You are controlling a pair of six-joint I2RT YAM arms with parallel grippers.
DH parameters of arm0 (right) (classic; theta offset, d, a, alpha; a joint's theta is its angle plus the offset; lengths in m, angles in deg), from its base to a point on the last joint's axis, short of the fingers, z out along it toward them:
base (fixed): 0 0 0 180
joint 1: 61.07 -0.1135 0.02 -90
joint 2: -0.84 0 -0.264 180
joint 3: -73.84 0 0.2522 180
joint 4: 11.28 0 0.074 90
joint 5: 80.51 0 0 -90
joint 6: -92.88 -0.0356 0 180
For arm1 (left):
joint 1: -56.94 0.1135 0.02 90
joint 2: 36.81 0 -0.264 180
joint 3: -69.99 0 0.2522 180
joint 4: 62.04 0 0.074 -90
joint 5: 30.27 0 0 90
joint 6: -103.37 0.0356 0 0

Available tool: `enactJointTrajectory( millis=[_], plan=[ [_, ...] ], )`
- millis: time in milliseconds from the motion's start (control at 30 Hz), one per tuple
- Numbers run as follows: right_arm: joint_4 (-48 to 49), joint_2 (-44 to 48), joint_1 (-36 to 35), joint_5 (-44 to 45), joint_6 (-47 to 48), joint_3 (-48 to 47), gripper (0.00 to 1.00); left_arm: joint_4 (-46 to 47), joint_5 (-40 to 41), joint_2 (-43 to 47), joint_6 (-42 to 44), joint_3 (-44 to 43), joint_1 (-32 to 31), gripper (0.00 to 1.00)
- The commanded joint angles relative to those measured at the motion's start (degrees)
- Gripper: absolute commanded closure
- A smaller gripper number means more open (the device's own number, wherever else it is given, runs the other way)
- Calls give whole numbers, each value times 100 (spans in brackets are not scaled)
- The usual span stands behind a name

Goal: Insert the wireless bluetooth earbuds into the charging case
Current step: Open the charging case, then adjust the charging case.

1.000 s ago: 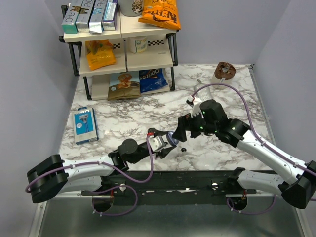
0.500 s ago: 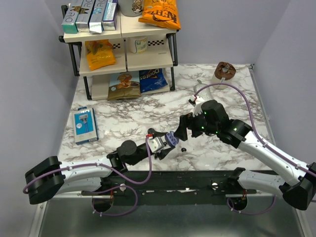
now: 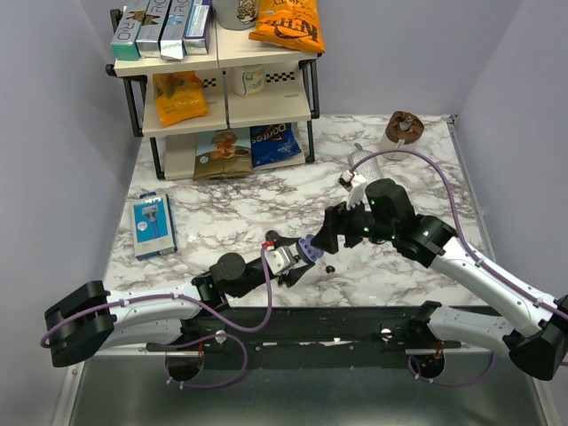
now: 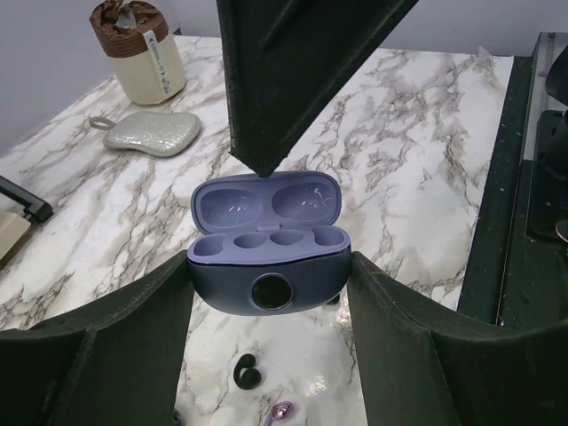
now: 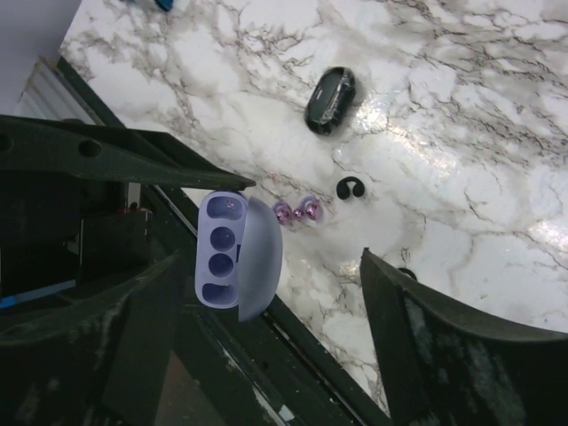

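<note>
The charging case (image 4: 266, 266) is lavender with its lid open, and its wells are bare. My left gripper (image 4: 269, 271) is shut on its sides and holds it above the table; from above they appear as case (image 3: 306, 247) and left gripper (image 3: 298, 257). My right gripper (image 3: 326, 234) hovers open just behind the case, and one finger (image 4: 284, 80) points down at the lid. One black earbud (image 4: 247, 371) lies on the marble below the case (image 5: 235, 257). It also shows as an earbud (image 5: 351, 187) and earbud (image 3: 329, 267). A dark speck (image 5: 406, 273) is half hidden by a right finger.
Pale purple bits (image 5: 297, 211) lie next to the earbud. A black oval object (image 5: 330, 99) lies farther out. A silver pouch (image 4: 149, 133) and a brown-topped cup (image 4: 138, 49) sit at the back right. A snack rack (image 3: 222, 89) and a blue packet (image 3: 151, 224) are on the left.
The left gripper carried the case slightly left and then held still. The right gripper drew back a little and its jaws narrowed slightly.
</note>
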Motion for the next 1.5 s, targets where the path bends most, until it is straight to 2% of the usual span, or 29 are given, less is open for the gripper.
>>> enactJointTrajectory(
  millis=[0,100,367,467,833,867,900,933,967,1000,1067,1100,1133,1300,1467],
  plan=[
    [228,-129,-15,-450,-67,104,22,172,142,81,136,-40,-42,100],
    [237,-208,-15,-459,-67,130,32,198,133,63,145,-66,-50,100],
    [280,-358,-15,-538,-32,148,39,242,124,124,119,-110,-68,100],
    [307,-428,-7,-582,-32,156,45,251,124,116,119,-128,-77,100],
    [298,-359,-15,-723,108,192,78,269,291,28,57,-233,-77,98],
    [272,-314,-15,-705,126,174,79,269,317,37,75,-242,-77,96],
    [211,-279,-15,-688,196,148,85,242,352,45,83,-251,-77,83],
    [184,-183,-15,-661,223,139,89,164,379,45,92,-251,-77,77],
    [149,-139,-7,-635,240,122,94,137,379,63,136,-277,-77,61],
    [79,-112,-7,-626,310,87,99,102,397,89,154,-286,-77,54],
    [26,37,-7,-582,363,34,99,31,440,116,163,-304,-77,43],
    [-9,81,-15,-565,433,-1,99,-4,449,151,145,-304,-77,9],
    [-105,125,-15,-521,486,-80,99,-82,458,168,162,-312,-77,1],
    [-483,380,-15,-99,995,-414,99,-907,546,388,49,-602,-77,1],
    [-625,573,-33,208,1453,-626,99,-2348,485,634,-548,-1224,-59,1]
  ],
)
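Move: The open charging case sits between the left fingertips, about 1 cm to the right of the left hand's point. From the right hand it lies some 4 cm left, 2 cm back and 3 cm below. On the table some 16 cm below the right hand are one black ear piece 4 cm back and 2 cm right, another 7 cm left and 1 cm back, and the purple earbuds 10 cm left and 7 cm back. With the left hand still holding the case, the right hand eases about 2 cm down and 2 cm left onto the raised lid, its wide-open fingers closing until they pinch it. The left fingers then open wide and let go as that hand rises some 3 cm, while the right keeps its pinch, draws the case about 5 cm up and 2–3 cm right out of the left fingers, and tips its own fingertips up by some 15 degrees. ##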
